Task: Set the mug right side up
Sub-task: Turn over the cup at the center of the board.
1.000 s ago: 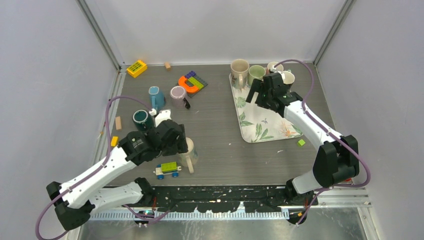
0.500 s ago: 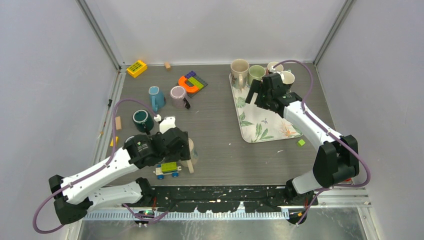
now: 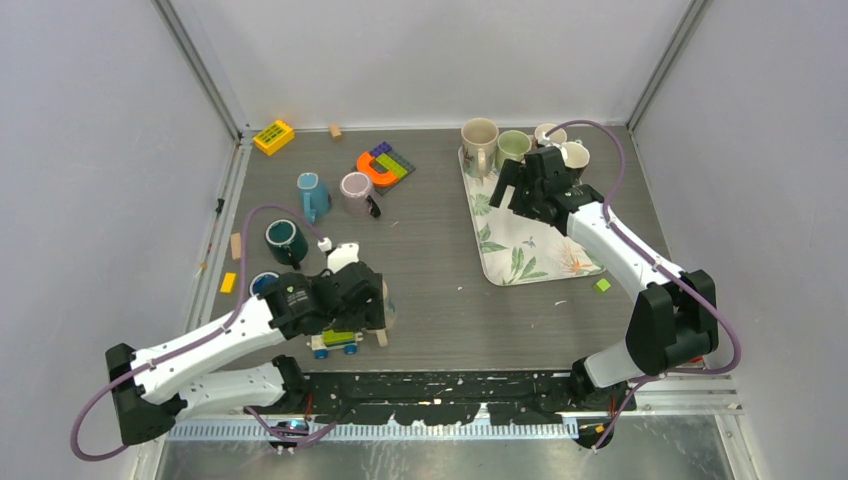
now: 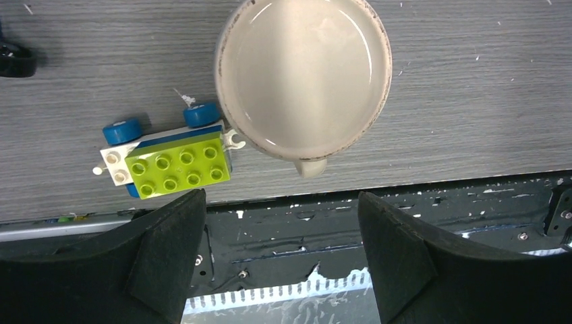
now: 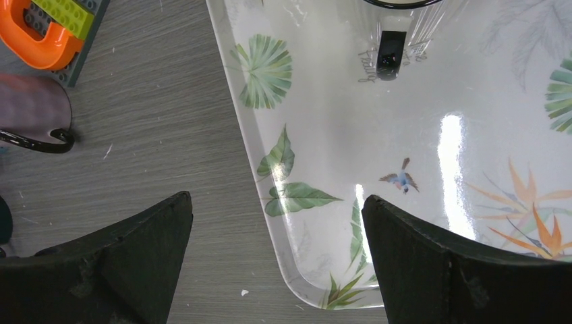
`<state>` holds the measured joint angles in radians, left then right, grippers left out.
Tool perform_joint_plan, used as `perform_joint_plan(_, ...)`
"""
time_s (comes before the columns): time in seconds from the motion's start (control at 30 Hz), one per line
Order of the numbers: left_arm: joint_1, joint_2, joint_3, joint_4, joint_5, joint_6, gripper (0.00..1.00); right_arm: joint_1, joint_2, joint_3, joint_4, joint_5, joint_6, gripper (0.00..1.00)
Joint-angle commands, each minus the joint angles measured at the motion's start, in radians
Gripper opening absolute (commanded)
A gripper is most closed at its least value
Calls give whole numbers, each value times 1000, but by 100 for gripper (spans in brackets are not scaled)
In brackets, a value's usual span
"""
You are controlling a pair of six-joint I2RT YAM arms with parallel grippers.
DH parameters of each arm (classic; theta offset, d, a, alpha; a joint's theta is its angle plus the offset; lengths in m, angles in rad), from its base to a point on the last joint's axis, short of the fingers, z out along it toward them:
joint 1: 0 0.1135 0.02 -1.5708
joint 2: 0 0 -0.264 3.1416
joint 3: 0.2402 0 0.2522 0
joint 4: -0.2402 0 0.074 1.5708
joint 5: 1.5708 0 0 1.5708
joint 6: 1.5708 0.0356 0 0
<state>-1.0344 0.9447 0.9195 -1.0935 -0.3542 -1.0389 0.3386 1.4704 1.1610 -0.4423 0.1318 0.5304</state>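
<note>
The mug (image 4: 303,74) is cream, stands upright on the table with its mouth up and looks empty; its handle points toward the near edge. In the top view the mug (image 3: 386,318) is mostly hidden under my left gripper (image 3: 355,310). That left gripper (image 4: 283,256) is open, hovers above the mug toward the table's near edge, and has nothing between its fingers. Over the near left part of the leaf-patterned tray (image 5: 405,135) my right gripper (image 5: 276,263) is also open and empty. In the top view the right gripper (image 3: 515,190) is at the back right.
A toy car with a green brick (image 4: 168,162) touches the mug's left side. Teal (image 3: 285,240), blue (image 3: 312,195) and pink (image 3: 355,188) mugs stand at the back left near coloured blocks (image 3: 383,165). Several mugs (image 3: 513,145) crowd the tray's (image 3: 530,250) far end.
My left gripper has moved toward the near edge, so it now covers most of the mug, and its fingers have opened a little. The right arm has not moved.
</note>
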Motion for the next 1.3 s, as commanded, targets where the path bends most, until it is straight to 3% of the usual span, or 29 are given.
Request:
perform_joint_plan(0.0,-9,34,-10,74,14,-10,84,5,-21,-1,30,-9,-1,100)
perform_joint_plan(0.37,-19,132,-81,198,-33,-29,74,4,-12,-11,45,-25,3,100)
perform_joint_plan(0.97,-19,216,-186,384,-135,-19,36,4,-13,-16,54,-41,5,100)
perform_joint_plan(1.27,-7,239,-190,426,-164,4,32,5,-9,-12,49,-48,3,100)
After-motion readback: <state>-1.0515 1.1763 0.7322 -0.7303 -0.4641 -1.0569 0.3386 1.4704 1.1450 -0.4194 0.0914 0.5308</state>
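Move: The upside-down cream mug stands about 9 cm ahead of the left hand, 3 cm to its right and with its middle some 8 cm lower, handle pointing back towards the robot. The toy car is 10 cm to the left of the mug and 7 cm nearer; the dark blue mug is 22 cm to the left of the cream one and 2 cm farther out. From the right hand the cream mug lies roughly 18 cm back, 28 cm left and 10 cm down. The left hand sinks about 7.5 cm towards the near, handle side of the cream mug, shifting a couple of centimetres right early on and easing some 3 cm forward as the drop levels off. On the way down its fingers narrow from wide open to about a third open, coming in just below the near edge of the upturned base, around the handle, with no grip yet to be seen. ##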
